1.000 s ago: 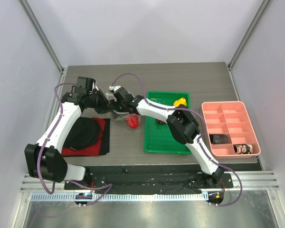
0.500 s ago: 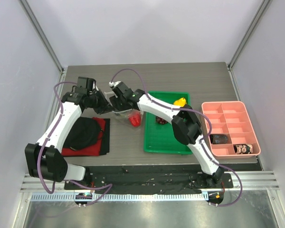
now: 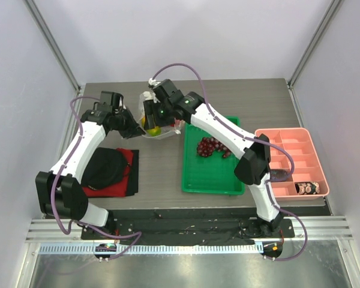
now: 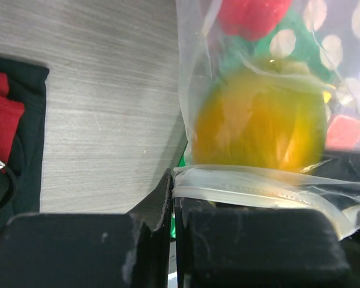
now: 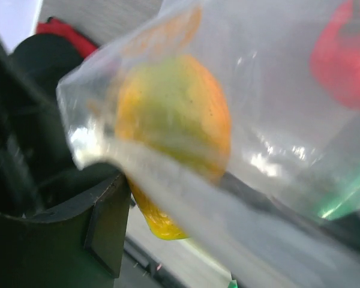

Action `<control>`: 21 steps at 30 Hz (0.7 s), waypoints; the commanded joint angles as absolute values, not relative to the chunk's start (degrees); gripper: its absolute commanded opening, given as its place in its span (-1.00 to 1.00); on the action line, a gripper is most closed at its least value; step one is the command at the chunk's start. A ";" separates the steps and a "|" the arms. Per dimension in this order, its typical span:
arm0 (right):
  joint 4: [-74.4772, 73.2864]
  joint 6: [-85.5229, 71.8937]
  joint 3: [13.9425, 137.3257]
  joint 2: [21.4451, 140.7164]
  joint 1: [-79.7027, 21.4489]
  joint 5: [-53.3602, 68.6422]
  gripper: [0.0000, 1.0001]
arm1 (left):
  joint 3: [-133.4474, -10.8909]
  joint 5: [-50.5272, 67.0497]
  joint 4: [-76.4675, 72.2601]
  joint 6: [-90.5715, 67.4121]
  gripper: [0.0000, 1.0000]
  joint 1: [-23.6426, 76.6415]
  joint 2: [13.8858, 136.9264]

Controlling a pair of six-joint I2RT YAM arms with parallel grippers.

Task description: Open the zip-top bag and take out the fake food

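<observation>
The zip-top bag (image 3: 158, 128) hangs in the air at the back left of the green tray (image 3: 192, 180). My left gripper (image 3: 134, 127) is shut on the bag's zip strip (image 4: 258, 192). A yellow piece (image 4: 258, 120) and a glossy red piece (image 4: 252, 15) of fake food sit inside the bag. My right gripper (image 3: 149, 115) comes at the bag from above. Its jaws stand wide around the yellow piece (image 5: 174, 120), and only one finger (image 5: 105, 228) shows. The dark red grape cluster (image 3: 210, 146) lies on the tray.
A pink divided box (image 3: 291, 135) with small dark lumps stands right of the tray. A red cloth (image 3: 129, 162) with a black object on it lies at the front left. The right arm reaches across the tray's far end.
My right gripper has moved up and toward the back. The right arm swung clear of the tray's middle, and the grape cluster now shows there.
</observation>
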State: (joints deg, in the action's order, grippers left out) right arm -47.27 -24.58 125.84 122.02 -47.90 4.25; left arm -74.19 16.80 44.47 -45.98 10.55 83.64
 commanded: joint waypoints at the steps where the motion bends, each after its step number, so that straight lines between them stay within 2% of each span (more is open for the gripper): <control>1: -51.93 -28.39 125.34 115.93 -46.50 10.28 -0.92 | -77.78 13.89 43.95 -45.35 -1.00 10.55 82.97; 5: -52.21 -26.81 120.94 111.98 -46.14 10.71 -0.97 | -78.75 13.36 43.60 -45.79 -1.00 10.37 82.70; 8: -52.12 -27.15 120.32 111.36 -46.23 18.26 -0.97 | -79.71 13.62 43.86 -45.79 -1.00 10.37 83.49; 13: -51.59 -28.56 120.41 108.02 -46.14 21.53 -0.97 | -80.16 12.92 44.03 -45.18 -1.00 10.20 84.55; 18: -54.48 -30.06 121.99 102.41 -44.39 11.97 -0.97 | -82.08 12.48 45.00 -44.65 -1.00 9.76 85.25; 21: -57.47 -31.37 117.53 96.70 -41.49 3.80 -0.97 | -85.50 12.91 46.67 -44.21 -1.00 9.67 85.17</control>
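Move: The mango is already between the right fingers, most of it still behind the bag's film. The green tray's middle lies about 21 cm to that hand's right, 7 cm back and 20 cm below. The grapes are on the tray, some 21 cm right, 4 cm back and 19 cm down. The red pepper, in the bag, is roughly 8 cm right, 1 cm ahead and 8 cm lower. From the left hand, the mango sits about 5 cm right, 2 cm ahead and roughly level. The mango is drawn out through the bag's mouth in the right fingers' unchanged grip, first back some 5 cm and a little right, then mainly up and right, ending about 8 cm higher, with the wrist tilting roughly 10 degrees. The left hand keeps its pinch on the bag's rim and eases about 3 cm up and forward. ##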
